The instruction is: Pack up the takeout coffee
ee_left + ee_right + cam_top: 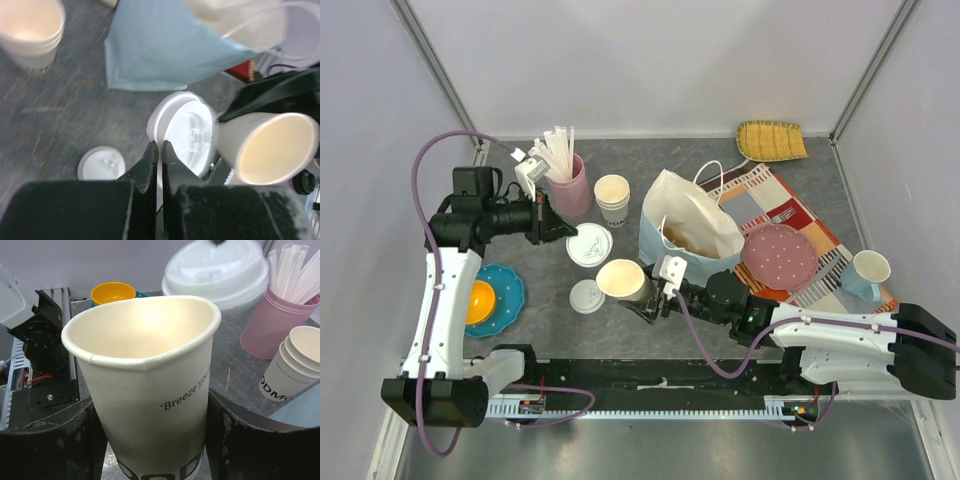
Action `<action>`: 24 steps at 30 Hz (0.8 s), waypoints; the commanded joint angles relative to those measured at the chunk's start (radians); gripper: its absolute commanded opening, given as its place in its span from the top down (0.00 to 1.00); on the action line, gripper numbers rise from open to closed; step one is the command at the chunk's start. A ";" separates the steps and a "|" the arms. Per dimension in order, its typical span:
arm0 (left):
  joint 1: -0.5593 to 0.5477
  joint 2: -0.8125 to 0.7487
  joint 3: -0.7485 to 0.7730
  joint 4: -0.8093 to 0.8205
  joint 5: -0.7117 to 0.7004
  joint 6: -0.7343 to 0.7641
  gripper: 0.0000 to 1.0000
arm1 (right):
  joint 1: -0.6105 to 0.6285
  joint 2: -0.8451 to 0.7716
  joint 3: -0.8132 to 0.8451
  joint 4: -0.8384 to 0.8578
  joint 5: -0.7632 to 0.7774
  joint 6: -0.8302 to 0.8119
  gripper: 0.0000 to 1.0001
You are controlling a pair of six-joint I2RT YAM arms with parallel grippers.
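Note:
My right gripper point(645, 290) is shut on a white paper cup point(623, 280) printed "Breeze", lidless and empty inside, filling the right wrist view point(150, 390) between the fingers point(235, 440). My left gripper point(560, 232) is shut on the rim of a round white plastic lid point(589, 245), held just left of the cup. In the left wrist view the jaws point(160, 147) pinch the lid's point(185, 131) edge, with the cup point(270, 147) beside it. No capped cup shows. A blue and white paper bag point(688, 235) stands open behind the cup.
A smaller loose lid point(586, 296) lies on the table left of the cup. A stack of lidless cups point(612, 198) and a pink holder of straws point(568, 180) stand at the back. A yellow bowl on a blue plate point(485, 300) sits left; a pink plate point(778, 252) and blue mug point(865, 275) right.

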 commanded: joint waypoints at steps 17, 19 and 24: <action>0.045 0.079 -0.368 -0.020 -0.074 0.416 0.98 | 0.004 -0.094 -0.044 -0.132 -0.044 0.008 0.31; -0.092 0.089 -0.366 -0.010 -0.109 0.398 0.98 | 0.006 -0.073 -0.037 -0.121 -0.052 -0.001 0.31; -0.433 0.206 -0.417 0.004 -0.247 0.497 0.98 | 0.004 -0.052 -0.020 -0.116 -0.071 -0.015 0.31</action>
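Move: The lid in the left fingers hangs about 29 cm above the loose lid on the table, which lies some 4 cm back and level sideways from the left hand. The open cup is about 10 cm back, 12 cm right and 6 cm lower; the cup stack is 17 cm ahead, 7 cm right. From the right hand, holding the cup, the loose lid is some 4 cm ahead, 13 cm left and 22 cm down, the paper bag 13 cm ahead, 11 cm right. The lid, still pinched in the shut left fingers, is carried about 17 cm down towards the table by the loose lid, drifting slightly left first, then swinging back and right to below the cup's level as the fingertips tip down and turn clockwise. The right hand keeps its grip on the cup, shifting right, then sinking about 5 cm while its fingers tip slightly down. ##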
